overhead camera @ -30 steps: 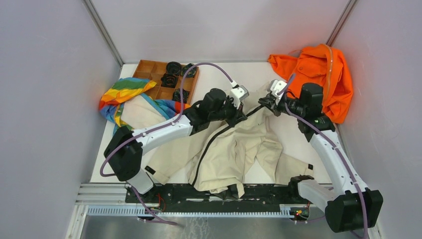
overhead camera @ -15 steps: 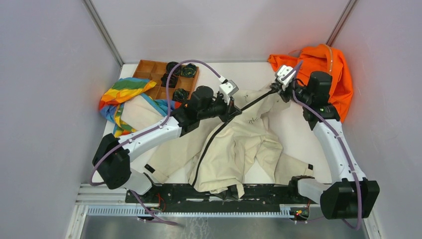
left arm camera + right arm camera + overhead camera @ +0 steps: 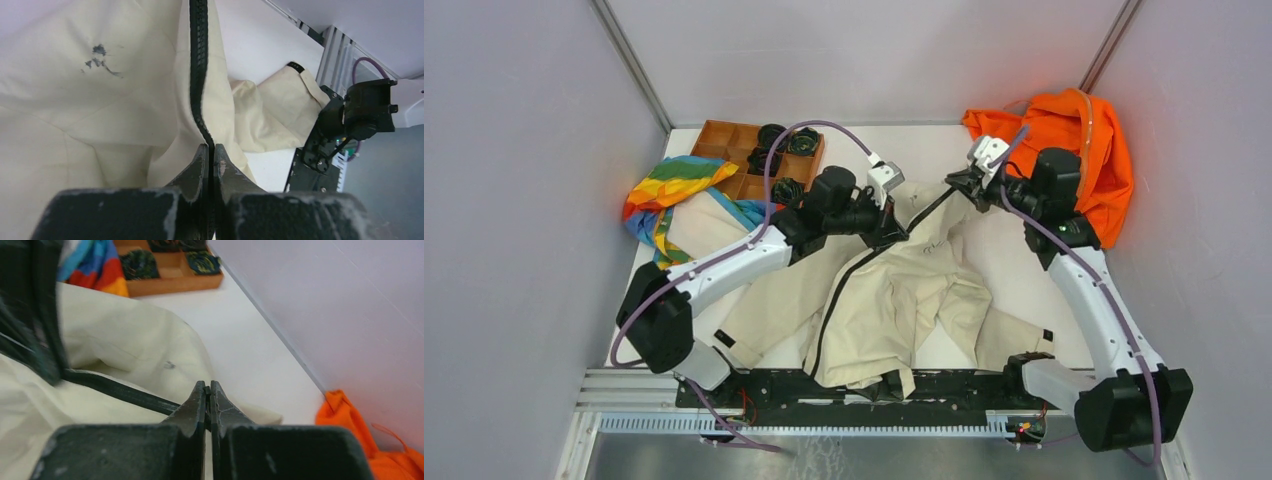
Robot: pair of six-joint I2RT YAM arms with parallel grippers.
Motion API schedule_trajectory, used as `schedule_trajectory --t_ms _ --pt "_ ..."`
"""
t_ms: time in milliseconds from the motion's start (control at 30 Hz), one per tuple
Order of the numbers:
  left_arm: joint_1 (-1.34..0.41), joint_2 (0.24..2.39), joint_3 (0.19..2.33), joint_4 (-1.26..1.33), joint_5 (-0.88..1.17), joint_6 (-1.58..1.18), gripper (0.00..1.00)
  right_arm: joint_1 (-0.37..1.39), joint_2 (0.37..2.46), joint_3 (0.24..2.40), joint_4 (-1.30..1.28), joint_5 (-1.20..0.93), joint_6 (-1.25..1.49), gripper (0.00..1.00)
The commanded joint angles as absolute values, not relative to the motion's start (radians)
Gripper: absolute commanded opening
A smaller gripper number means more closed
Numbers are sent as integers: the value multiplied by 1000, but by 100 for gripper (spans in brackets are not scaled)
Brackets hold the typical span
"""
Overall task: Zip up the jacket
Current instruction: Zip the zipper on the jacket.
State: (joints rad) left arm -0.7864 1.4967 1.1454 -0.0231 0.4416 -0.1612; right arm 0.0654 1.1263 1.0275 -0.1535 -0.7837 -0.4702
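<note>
The beige jacket (image 3: 904, 300) lies spread on the white table, its dark zipper (image 3: 844, 290) running from the near hem up toward the collar. My left gripper (image 3: 896, 238) is shut on the zipper partway up; in the left wrist view the jaws (image 3: 210, 149) pinch the black zipper (image 3: 198, 60), with the small black logo (image 3: 100, 60) off to the left. My right gripper (image 3: 956, 186) is shut on the zipper's upper end, and in the right wrist view (image 3: 207, 385) the zipper (image 3: 120, 390) stretches taut to the left. Whether it holds the pull tab is hidden.
A bright orange garment (image 3: 1074, 150) lies at the back right, close to the right arm. A rainbow-striped cloth (image 3: 669, 190) and a wooden compartment tray (image 3: 724, 150) with dark rolled items sit at the back left. A black rail (image 3: 824, 385) runs along the near edge.
My left gripper has shut on the zipper and shifted slightly. The right gripper swung up toward the back right, then eased back left, drawing the upper zipper straight.
</note>
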Motion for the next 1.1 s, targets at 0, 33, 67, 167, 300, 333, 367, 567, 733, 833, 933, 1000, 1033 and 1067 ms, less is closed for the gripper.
schedule_trajectory --t_ms 0,33,67,167,300,333,367,567,733,833,933,1000,1033,1067 --pt "-783 1571 1247 -110 549 -247 2 213 1069 1004 -31 -765 -311 0" --pt "-783 1579 1256 -110 551 -250 2 243 1065 993 -39 -763 -303 0" --pt "-785 1585 1261 -108 555 -253 2 277 1059 981 -47 -752 -304 0" --pt "-786 1587 1261 -83 561 -272 2 319 1054 947 -66 -745 -301 0" --pt "-784 1574 1240 -22 566 -306 2 354 1049 921 -100 -743 -318 0" --pt "-784 1569 1232 -7 570 -315 2 355 1048 922 -121 -724 -349 0" --pt "-782 1564 1224 -4 574 -320 2 356 1049 932 -141 -699 -381 0" --pt "-741 1480 1116 85 593 -396 25 240 1068 1014 -186 -729 -436 0" --pt "-701 1354 1048 118 485 -339 60 241 1046 972 -154 -795 -338 0" --pt "-718 1321 1019 227 427 -249 64 247 1038 945 -120 -799 -275 0" --pt "-763 1354 1010 350 392 -169 68 247 1039 947 -106 -796 -252 0" --pt "-786 1407 1037 372 387 -159 68 246 1042 959 -109 -774 -256 0" --pt "-799 1435 1057 379 391 -156 68 247 1046 968 -117 -767 -261 0" --pt "-813 1457 1074 388 389 -143 68 247 1049 974 -120 -764 -259 0"
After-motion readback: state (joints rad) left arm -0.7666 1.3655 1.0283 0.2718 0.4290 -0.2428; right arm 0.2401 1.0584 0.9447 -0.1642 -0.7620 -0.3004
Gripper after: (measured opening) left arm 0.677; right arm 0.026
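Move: Both hands start on the jacket's zipper: the right fingers pinch it at the pull, about 9 cm ahead, 10 cm to the right and 6 cm above the left hand, which grips the black strip lower down. Seen from the right hand, that left grip is therefore 9 cm back, 10 cm left and 6 cm below. The zipper's lower end is roughly 28 cm back, 20 cm left and 15 cm below the left hand, and the orange jacket is some 8 cm ahead, 30 cm right and 20 cm below the right hand. The right hand, keeping its pinch on the zipper pull, swings back and to its left about 10 cm towards the left hand and sinks slightly, then gives back some 4 cm forward and right before easing a little back-left again. The left hand keeps hold while sinking about 3 cm and tipping its wrist, then opens its fingers wide, lets go of the strip and rises roughly 9 cm clear, swinging left and partly back right on the way up. ##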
